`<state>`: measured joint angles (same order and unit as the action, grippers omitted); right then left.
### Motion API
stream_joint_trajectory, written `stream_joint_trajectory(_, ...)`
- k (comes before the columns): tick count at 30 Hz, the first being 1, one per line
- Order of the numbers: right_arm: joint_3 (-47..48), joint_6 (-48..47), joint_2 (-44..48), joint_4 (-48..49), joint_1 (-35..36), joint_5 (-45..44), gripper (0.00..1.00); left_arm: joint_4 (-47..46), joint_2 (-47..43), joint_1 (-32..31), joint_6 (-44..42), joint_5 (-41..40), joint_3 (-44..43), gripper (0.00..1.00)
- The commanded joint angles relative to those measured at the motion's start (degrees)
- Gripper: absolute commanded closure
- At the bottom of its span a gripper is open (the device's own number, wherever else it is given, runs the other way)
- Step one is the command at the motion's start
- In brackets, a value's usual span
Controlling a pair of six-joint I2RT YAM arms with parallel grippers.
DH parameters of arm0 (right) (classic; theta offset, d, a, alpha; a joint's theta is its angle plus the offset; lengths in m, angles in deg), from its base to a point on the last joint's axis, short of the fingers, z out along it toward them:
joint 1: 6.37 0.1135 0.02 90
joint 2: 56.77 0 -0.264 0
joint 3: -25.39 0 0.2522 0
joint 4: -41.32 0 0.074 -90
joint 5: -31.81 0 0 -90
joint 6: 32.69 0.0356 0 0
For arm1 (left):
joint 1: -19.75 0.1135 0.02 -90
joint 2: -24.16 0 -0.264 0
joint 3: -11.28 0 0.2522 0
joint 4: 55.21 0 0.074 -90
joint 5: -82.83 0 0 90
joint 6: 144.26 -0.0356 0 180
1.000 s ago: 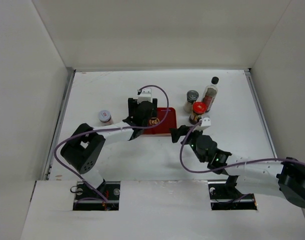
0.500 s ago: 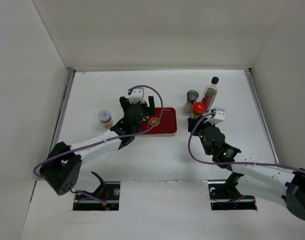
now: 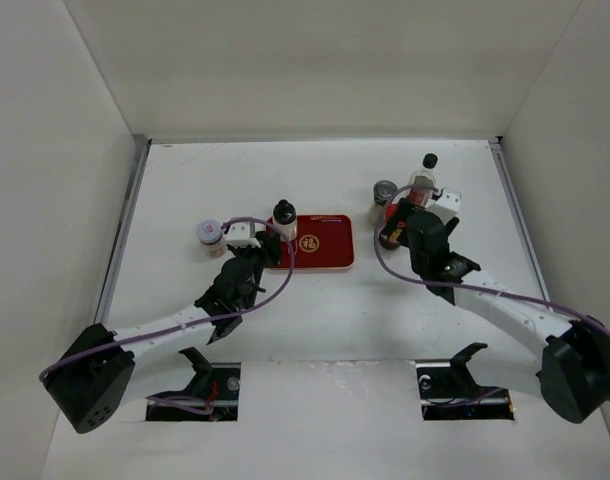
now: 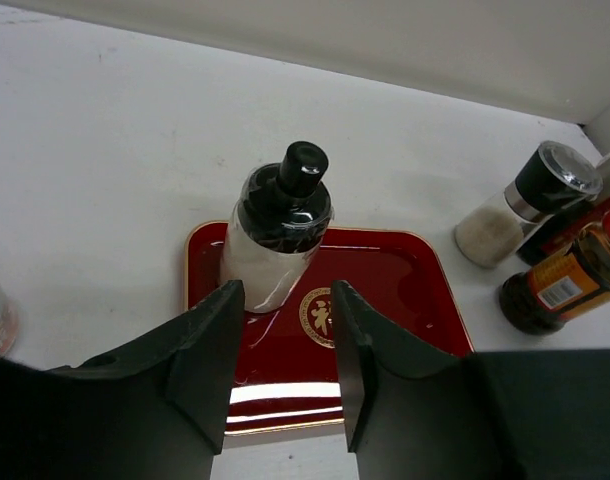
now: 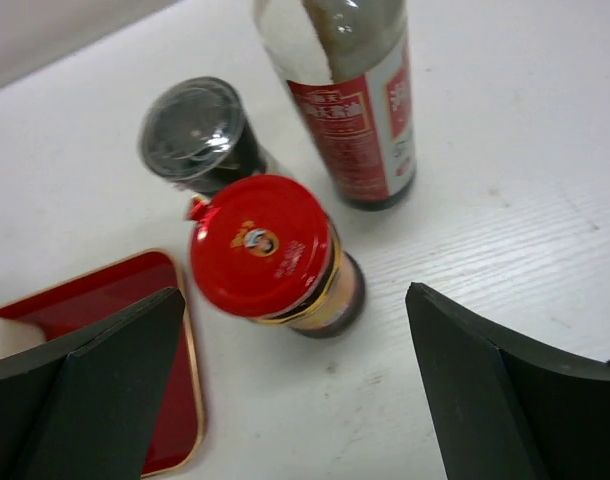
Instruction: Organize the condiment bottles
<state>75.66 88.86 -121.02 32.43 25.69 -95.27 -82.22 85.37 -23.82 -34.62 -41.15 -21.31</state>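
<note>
A white bottle with a black cap (image 4: 280, 235) stands upright on the left part of the flat red tray (image 3: 325, 245). My left gripper (image 4: 283, 295) is just short of it, open, with nothing between its fingers. My right gripper (image 5: 293, 300) is wide open. The red-lidded jar (image 5: 260, 245) stands just beyond its fingertips, untouched. Behind that jar are the grey-lidded jar (image 5: 195, 130) and the tall clear bottle (image 5: 355, 90) with a red label. A pale pink-lidded jar (image 3: 209, 235) stands alone to the left of the tray.
White walls close in the table on three sides. The three jars and bottles at the right stand close together, just off the tray's right edge (image 5: 190, 380). Purple cables loop over both arms.
My left gripper has pulled back from over the tray toward the near left, leaving the white bottle standing there. My right gripper has moved up to the red-lidded jar.
</note>
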Motion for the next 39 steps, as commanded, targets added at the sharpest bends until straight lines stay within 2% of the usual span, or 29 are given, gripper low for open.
stream_joint_trajectory(1, 5.14, -2.8, -4.64, -3.37, -2.03, 1.03, 0.0, -9.84, -1.62, 0.46, 2.6, 2.78, 2.12, 0.59)
stream_joint_trajectory(7, 8.84, -5.62, -10.19, -3.46, -3.0, 4.91, 0.0, -10.91, -2.94, 2.31, 3.83, 2.34, 3.8, 0.53)
stream_joint_trajectory(16, 9.9, -5.09, -18.01, 0.41, -4.94, 8.52, 0.0, -11.17, -0.04, 3.1, 4.8, 2.69, 3.45, 0.51)
stream_joint_trajectory(18, 9.46, -5.27, -18.54, 2.51, -5.38, 8.43, 0.04, -11.17, 0.31, 3.1, 4.97, 2.77, 3.36, 0.5)
stream_joint_trajectory(22, 9.28, -6.06, -18.98, 6.65, -5.29, 7.2, 0.19, -11.43, 1.1, 3.27, 5.23, 2.86, 3.36, 0.47)
stream_joint_trajectory(25, 9.45, -7.29, -19.6, 7.97, -5.03, 5.45, 0.35, -11.35, 1.46, 3.36, 5.41, 2.86, 3.27, 0.42)
stream_joint_trajectory(27, 8.76, -8.34, -19.08, 8.75, -3.55, 3.26, 0.42, -11.43, 1.02, 3.36, 5.41, 2.86, 3.45, 0.38)
stream_joint_trajectory(29, 7.7, -9.83, -16.89, 9.11, -1.09, 0.27, 0.44, -11.43, 0.93, 3.54, 5.41, 2.6, 3.62, 0.34)
stream_joint_trajectory(34, 7.52, -14.84, -11.17, 9.37, 5.68, -7.82, 0.47, -11.26, 0.84, 3.54, 5.67, 2.86, 3.62, 0.34)
stream_joint_trajectory(39, 13.57, -17.48, -11.68, 10.34, 10.61, -6.7, 0.47, -11.43, 1.1, 3.89, 6.02, 2.34, 3.71, 0.34)
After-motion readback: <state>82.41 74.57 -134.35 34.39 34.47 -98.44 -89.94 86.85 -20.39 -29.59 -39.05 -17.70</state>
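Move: The red-capped condiment jar stands some 4 cm ahead of the right hand, 1 cm to its left and 7 cm below. The grinder is about 10 cm ahead and 4 cm left of that hand; the glass bottle is about 10 cm ahead and 5 cm right. The red tray's middle lies 3 cm ahead and 19 cm left, about 12 cm below. From the left hand the jar is roughly 8 cm ahead, 27 cm right and 8 cm lower. The right fingers pinch the red-capped jar below its lid: wide open, they go down about 6 cm and forward 4, tipping down a little, then close on it. The hand next carries the jar left towards the tray, back and up, about 4 cm each way, rolling its left side lower. The left hand waits by the tray, its fingers opening wider. ##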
